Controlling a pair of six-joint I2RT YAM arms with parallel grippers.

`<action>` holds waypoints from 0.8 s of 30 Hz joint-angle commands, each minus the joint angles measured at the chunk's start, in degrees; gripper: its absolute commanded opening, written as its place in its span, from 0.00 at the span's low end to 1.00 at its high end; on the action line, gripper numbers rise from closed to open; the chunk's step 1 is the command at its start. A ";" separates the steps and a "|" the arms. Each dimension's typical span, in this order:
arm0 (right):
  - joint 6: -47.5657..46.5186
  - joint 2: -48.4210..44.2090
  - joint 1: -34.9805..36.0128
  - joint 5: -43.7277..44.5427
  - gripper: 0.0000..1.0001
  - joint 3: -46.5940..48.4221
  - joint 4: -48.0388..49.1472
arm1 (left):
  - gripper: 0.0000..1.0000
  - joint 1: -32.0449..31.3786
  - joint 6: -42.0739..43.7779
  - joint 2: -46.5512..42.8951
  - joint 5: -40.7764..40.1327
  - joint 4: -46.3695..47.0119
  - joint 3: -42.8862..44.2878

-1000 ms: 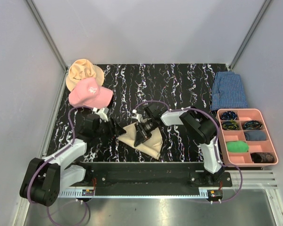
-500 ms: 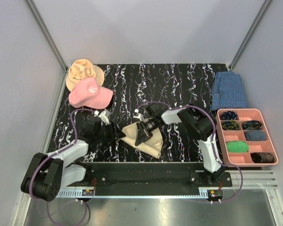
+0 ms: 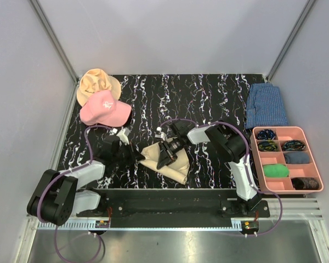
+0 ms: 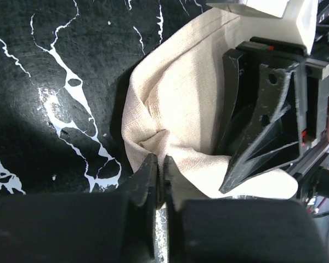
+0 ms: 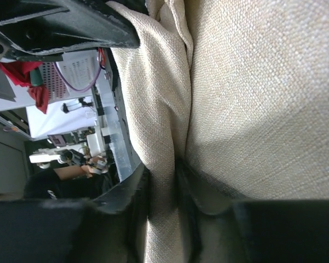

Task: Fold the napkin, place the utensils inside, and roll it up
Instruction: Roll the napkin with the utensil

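The beige napkin point(image 3: 178, 167) lies bunched on the black marbled table, near the front edge at the middle. My left gripper point(image 3: 138, 156) is at its left corner, and in the left wrist view the jaws point(image 4: 160, 167) are shut on a pinch of the napkin point(image 4: 175, 109). My right gripper point(image 3: 165, 153) lies across the top of the cloth. In the right wrist view it point(image 5: 163, 181) is shut on a thick fold of the napkin point(image 5: 252, 82). The right gripper's black fingers point(image 4: 257, 126) show just beyond the left one. The utensils are out of view.
A pink cap point(image 3: 104, 108) overlaps a tan floppy hat point(image 3: 96, 82) at the back left. A blue checked cloth point(image 3: 266, 105) lies at the back right. In front of it stands a pink compartment tray point(image 3: 279, 129) with small items. Grey walls close in three sides.
My left gripper has shut on the napkin's left corner. My right gripper keeps its hold on the fold and has barely moved.
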 commanded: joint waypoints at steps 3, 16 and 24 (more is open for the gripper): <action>0.69 -4.87 -0.29 9.52 0.52 0.08 -2.63 | 0.00 -0.15 1.21 1.91 -3.81 -5.20 4.00; -9.48 -30.62 8.75 47.70 0.68 -6.68 -5.80 | 0.00 -0.15 0.16 10.44 -3.11 -14.97 11.39; -15.21 -33.36 20.10 63.84 0.71 -10.64 -2.11 | 0.00 -0.15 0.24 13.34 -2.32 -15.67 12.71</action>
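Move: The right hand is shut on the napkin's rolled near edge; the middle of that roll lies only about 2 cm to its right, level with it. The roll's free right end is some 9 cm right and 4 cm back, the flat part about 6 cm right and 4 cm ahead. For the left hand, already pinching the napkin's left corner, the roll's middle lies about 8 cm right and 4 cm back, a touch lower. The right fingers open and let go of the rolled edge. The right hand rises about 7 cm while swinging forward some 4 cm, then comes back over the roll, its wrist turning roughly 50 degrees so the open fingers point more steeply down. Meanwhile the left hand keeps its pinch on the corner, tightening slightly, and creeps 2 cm forward, tipping down about 10 degrees. ##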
